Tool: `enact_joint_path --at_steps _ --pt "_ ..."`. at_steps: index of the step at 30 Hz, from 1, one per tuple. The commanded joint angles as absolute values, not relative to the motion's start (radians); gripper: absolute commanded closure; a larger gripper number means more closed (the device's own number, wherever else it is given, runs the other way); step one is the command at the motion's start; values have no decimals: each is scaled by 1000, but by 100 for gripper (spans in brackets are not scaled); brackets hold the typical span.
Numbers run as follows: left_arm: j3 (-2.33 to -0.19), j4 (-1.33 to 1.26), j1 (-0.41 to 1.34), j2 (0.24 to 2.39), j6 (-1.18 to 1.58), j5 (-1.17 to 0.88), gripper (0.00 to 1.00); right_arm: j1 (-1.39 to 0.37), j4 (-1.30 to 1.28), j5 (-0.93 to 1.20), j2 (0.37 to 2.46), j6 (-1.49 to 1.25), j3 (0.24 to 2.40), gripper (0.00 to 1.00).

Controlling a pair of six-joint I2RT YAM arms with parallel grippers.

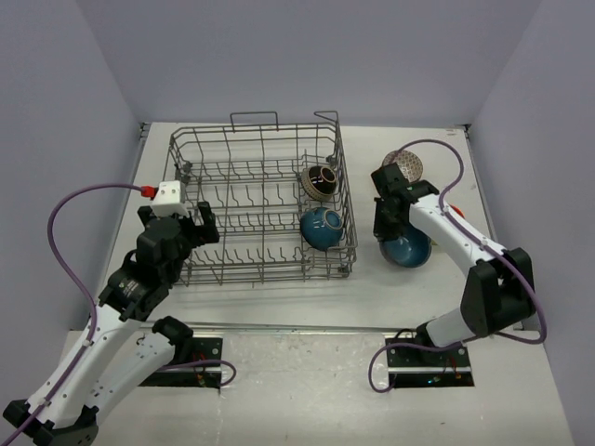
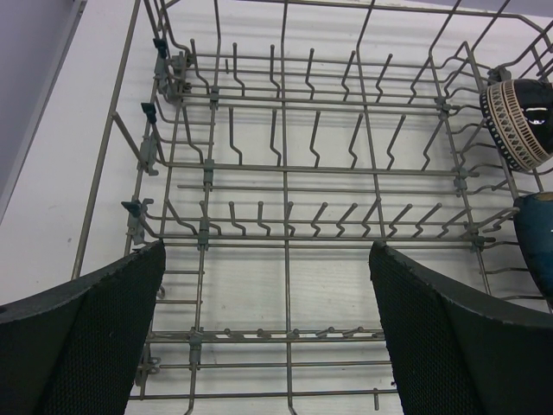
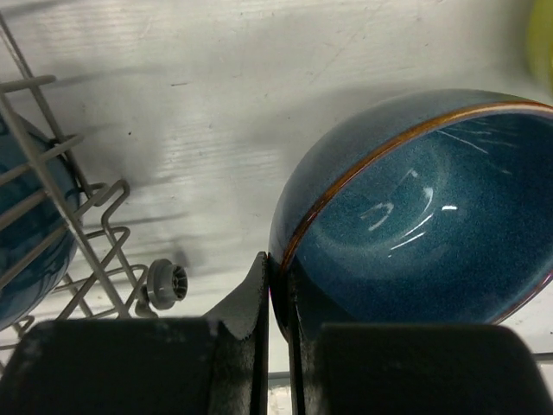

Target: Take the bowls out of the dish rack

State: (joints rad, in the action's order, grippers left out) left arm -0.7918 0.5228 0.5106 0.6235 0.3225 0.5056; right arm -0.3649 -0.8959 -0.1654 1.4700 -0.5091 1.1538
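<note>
The grey wire dish rack (image 1: 251,200) stands at the table's middle. Two bowls stand on edge at its right end: a black patterned one (image 1: 321,180) and a dark blue one (image 1: 322,229). Both show at the right edge of the left wrist view, patterned (image 2: 518,121) above blue (image 2: 537,242). My left gripper (image 1: 198,223) hovers over the rack's left end, open and holding nothing (image 2: 266,251). Right of the rack, my right gripper (image 1: 390,228) is shut on the rim (image 3: 278,268) of another dark blue bowl (image 3: 432,216), which hangs tilted just above the table (image 1: 406,247).
A patterned bowl (image 1: 406,164) sits on the table behind the right arm. A yellow-green sliver (image 3: 543,35) shows at the top right of the right wrist view. The rack's right wall and a small wheel (image 3: 166,283) stand close to the left of the held bowl.
</note>
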Motion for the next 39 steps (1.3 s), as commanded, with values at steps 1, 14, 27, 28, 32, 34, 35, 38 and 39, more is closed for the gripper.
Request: enact_joint_path --at_steps 1,14,27,28,32,34,35,38,39 --pt "-790 482 500 621 327 506 0 -390 -833 -235 1486 -543 1144 100" --pt "-790 486 500 635 324 506 0 -410 -834 -259 1526 -554 1141 75" --pt "-856 428 500 788 556 146 0 -414 -943 -278 1198 -523 1239 32" --pt "-847 357 502 810 590 36 0 -413 -945 -278 1177 -522 1242 30" --pt "-807 155 502 978 773 -202 0 -414 -885 -246 1051 -489 1220 19" --pt "-793 51 509 1046 862 -250 0 -414 -759 -139 943 -453 1169 1" --pt "-793 29 511 1110 885 -249 0 -413 -729 -105 908 -449 1132 1" --pt "-802 -52 528 1222 960 -230 0 -411 -644 -15 799 -460 1074 1" --pt "-807 -81 541 1245 995 -229 0 -413 -629 21 784 -465 1065 1"
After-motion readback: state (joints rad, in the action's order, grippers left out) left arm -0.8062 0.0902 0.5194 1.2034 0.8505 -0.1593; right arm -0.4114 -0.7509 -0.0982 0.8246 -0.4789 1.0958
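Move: The blue bowl in the rack lies about 25 cm to the left hand's right, 5 cm ahead and 18 cm down; the black patterned bowl stands about 10 cm beyond it. The right hand, holding the other blue bowl by its left rim, aims for clear table some 4 cm to its right and 8 cm down. From this hand, the patterned stack is 15 cm ahead and 3 cm right, the orange-green stack 3 cm ahead and 11 cm right. The held blue bowl is lowered about 3.5 cm to the table; the right fingers open and leave its rim, then the hand rises some 20 cm, drifting back late and tipping its fingers up about 40 degrees. Meanwhile the left hand, open and empty, starts slowly, then sweeps about 18 cm right towards the racked blue bowl, sinking and reaching somewhat forward, rolling left side down while tipping down and turning clockwise. ##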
